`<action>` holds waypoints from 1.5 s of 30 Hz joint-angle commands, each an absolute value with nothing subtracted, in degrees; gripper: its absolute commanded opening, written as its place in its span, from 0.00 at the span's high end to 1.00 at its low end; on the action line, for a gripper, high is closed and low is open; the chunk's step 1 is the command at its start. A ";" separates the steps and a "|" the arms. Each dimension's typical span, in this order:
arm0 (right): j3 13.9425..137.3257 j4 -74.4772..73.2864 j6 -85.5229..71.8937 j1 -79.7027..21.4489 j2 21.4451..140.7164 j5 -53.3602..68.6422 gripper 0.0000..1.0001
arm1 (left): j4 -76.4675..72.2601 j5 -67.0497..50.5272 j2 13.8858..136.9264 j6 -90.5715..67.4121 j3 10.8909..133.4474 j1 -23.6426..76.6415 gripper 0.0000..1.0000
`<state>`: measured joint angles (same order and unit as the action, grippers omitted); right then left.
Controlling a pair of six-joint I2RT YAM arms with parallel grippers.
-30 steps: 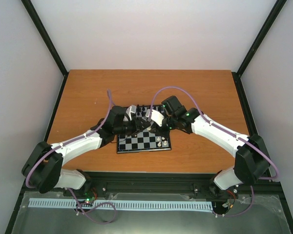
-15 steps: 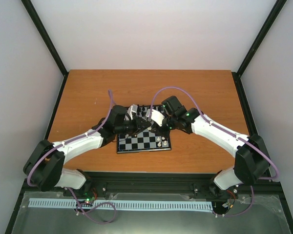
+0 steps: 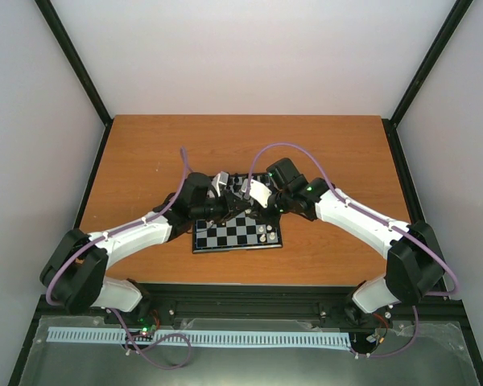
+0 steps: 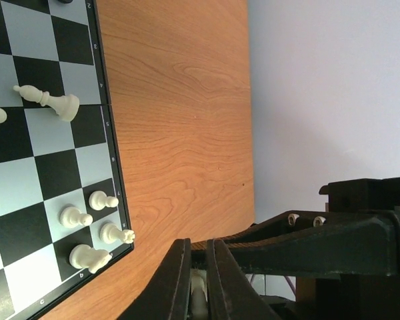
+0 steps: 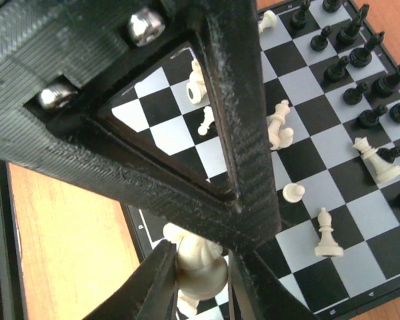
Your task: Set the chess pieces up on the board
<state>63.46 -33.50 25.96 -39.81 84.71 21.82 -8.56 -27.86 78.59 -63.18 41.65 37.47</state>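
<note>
The board (image 3: 237, 233) lies at the table's near middle, and both wrists hang over its far half. My left gripper (image 4: 199, 280) is shut on a cream-white chess piece (image 4: 200, 297), above the middle of the board. Close by, several cream-white pieces (image 4: 87, 257) stand in the board's corner (image 4: 47, 133). My right gripper (image 5: 200, 273) is opening around a larger cream-white piece (image 5: 201, 263) over the board. In the right wrist view, black pieces (image 5: 360, 57) line the far side. Cream-white ones (image 5: 327, 237) are scattered mid-board, and one (image 5: 279, 127) lies tipped over.
The wooden table (image 3: 145, 153) stretches around the board, fenced by black frame posts (image 3: 80, 64) and white walls. Purple cables (image 3: 286, 149) loop above both arms. The table's edge and the black right gripper show beside the left fingers.
The left jaws have closed onto a cream-white piece, and the left wrist has shifted slightly towards the board's far side. The right arm has hardly moved.
</note>
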 commanded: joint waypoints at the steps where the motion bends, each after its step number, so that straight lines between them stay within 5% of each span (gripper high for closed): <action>1: 63.27 -31.24 25.46 -39.55 85.23 21.19 0.76 | -5.78 -27.56 77.63 -60.79 45.04 38.41 0.99; 9: 63.89 -35.53 27.72 -35.50 82.53 27.52 0.46 | 16.17 -5.75 70.23 -43.44 48.68 38.40 0.99; 24: 64.28 -35.95 27.41 -32.30 83.10 28.35 0.45 | 31.08 19.62 66.58 -38.34 41.28 43.61 0.99; 45: 64.30 -36.59 28.10 -32.34 84.46 28.21 0.45 | 23.50 15.50 77.22 -38.20 40.19 47.84 0.99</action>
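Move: The white piece I am passing sits between my two grippers, right at both hand points. My left hand takes it towards the empty squares at the board's near-left corner, about 12 cm to its left, 4 cm back and 14 cm below; from my right hand they lie much the same way. Counted from my left hand, the loose white cluster lies roughly 11 cm left, level with it, and the already placed near-right pieces about 4 cm right and 5 cm back. My right fingers open and let go of the white piece, and that hand backs off about 3 cm to the right and slightly forward. With my left fingers keeping their pinch, I swing the piece some 12 cm left, then lower it about 10 cm towards the board's near-left corner, rolling the wrist over by around 55 degrees until the fingers point down. ##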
